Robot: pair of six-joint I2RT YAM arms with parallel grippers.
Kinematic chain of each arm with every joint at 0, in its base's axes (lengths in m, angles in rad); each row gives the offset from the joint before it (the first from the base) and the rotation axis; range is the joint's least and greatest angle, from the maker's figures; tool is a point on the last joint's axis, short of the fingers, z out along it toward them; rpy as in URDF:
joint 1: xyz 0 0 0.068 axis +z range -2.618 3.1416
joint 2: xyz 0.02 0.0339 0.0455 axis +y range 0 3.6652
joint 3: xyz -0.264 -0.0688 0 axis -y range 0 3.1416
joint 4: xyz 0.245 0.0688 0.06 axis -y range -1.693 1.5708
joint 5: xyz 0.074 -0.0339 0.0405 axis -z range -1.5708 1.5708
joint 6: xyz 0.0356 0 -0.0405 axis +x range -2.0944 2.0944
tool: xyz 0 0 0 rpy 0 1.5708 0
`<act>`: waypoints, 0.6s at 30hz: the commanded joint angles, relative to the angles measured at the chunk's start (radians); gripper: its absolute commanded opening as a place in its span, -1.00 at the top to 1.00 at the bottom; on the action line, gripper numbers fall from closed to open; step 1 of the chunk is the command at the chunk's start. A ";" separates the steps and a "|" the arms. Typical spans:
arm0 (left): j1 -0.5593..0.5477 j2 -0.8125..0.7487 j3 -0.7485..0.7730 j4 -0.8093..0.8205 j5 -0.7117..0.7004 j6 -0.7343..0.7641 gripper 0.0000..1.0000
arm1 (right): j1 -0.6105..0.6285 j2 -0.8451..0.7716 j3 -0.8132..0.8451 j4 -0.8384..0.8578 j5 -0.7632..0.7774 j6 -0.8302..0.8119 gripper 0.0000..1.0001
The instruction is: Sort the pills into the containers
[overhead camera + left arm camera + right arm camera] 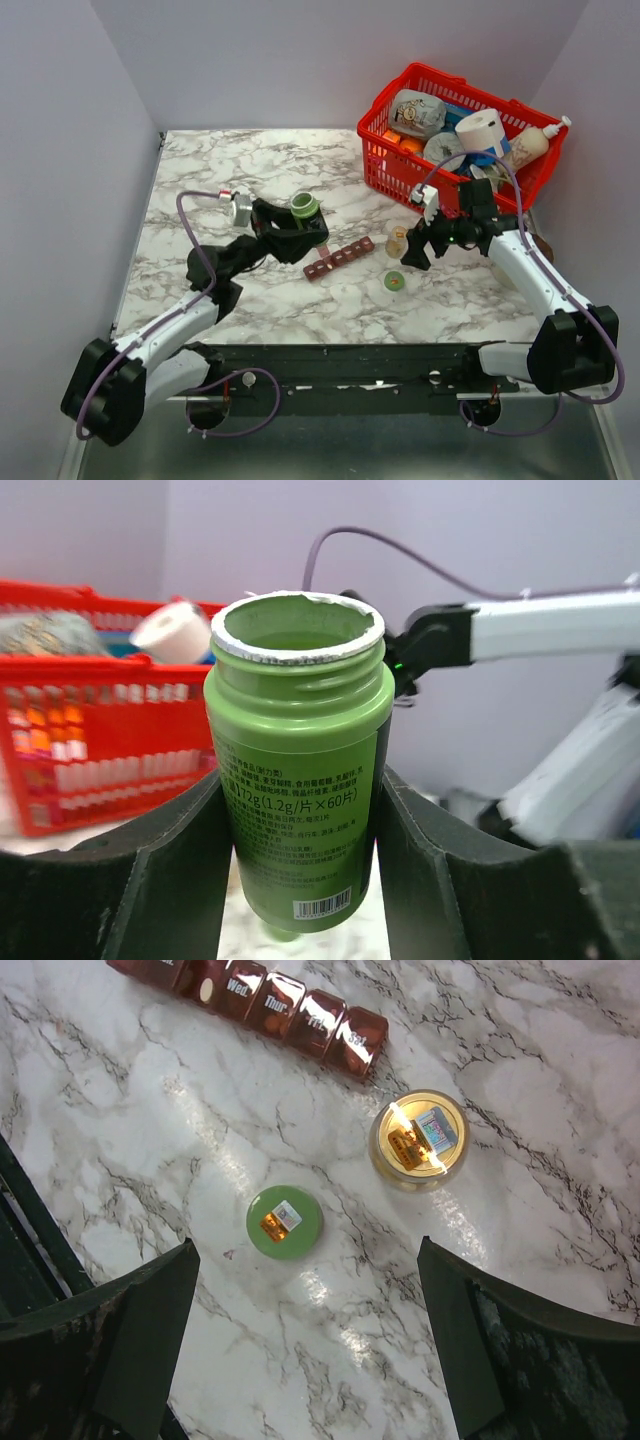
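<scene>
My left gripper (300, 228) is shut on a green pill bottle (305, 207) with its cap off. In the left wrist view the bottle (298, 750) stands between both fingers (170, 870), its open mouth up; I cannot see pills inside. The containers, a reddish-brown strip of small cells (338, 258), lie just right of that bottle. In the right wrist view the strip (270, 1005) shows day labels and a pale spot in one cell. My right gripper (305, 1360) hangs open above the marble, near the loose green cap (285, 1222).
A small gold-lidded jar (420, 1138) stands right of the strip's end, close to my right gripper (415, 255). The green cap (394, 281) lies in front of it. A red wire basket (385, 160) full of goods fills the back right corner.
</scene>
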 commanded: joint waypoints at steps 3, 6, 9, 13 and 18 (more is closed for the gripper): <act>0.066 0.144 0.264 0.542 0.096 -0.618 1.00 | -0.008 0.008 0.011 -0.007 0.004 -0.014 -0.99; 0.091 0.218 0.393 0.572 0.118 -0.846 1.00 | -0.008 0.009 0.013 -0.007 0.002 -0.014 -0.99; 0.120 0.278 0.484 0.482 0.232 -1.022 1.00 | -0.006 0.009 0.013 -0.007 0.002 -0.014 -0.99; 0.184 0.241 0.498 -0.120 0.454 -0.842 1.00 | -0.006 0.009 0.013 -0.010 0.004 -0.015 -0.99; 0.221 0.222 0.822 -1.604 0.297 0.203 1.00 | -0.006 0.009 0.013 -0.009 0.005 -0.015 -0.99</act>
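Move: The open green bottle, mouth up, is already in the left fingers. The pill box lies about 33 cm below the left hand, some 10 cm ahead and 2 cm to the right. Of the neighbours at table height, the green lid is roughly 5 cm ahead and 13 cm right, the gold-topped jar 13 cm ahead and 13 cm right. The idle right hand has the pill box some 14 cm to its left, 5 cm ahead and 13 cm below. The green bottle is swung upward, away from the pill box, in the left hand's unchanged grip: up about 13 cm fast, then 4 to 5 cm down again, with some 3 cm of forward travel at the very end. Meanwhile the wrist tips the bottle's mouth forward by nearly 30 degrees and swings clockwise, turning partly back at the end. ##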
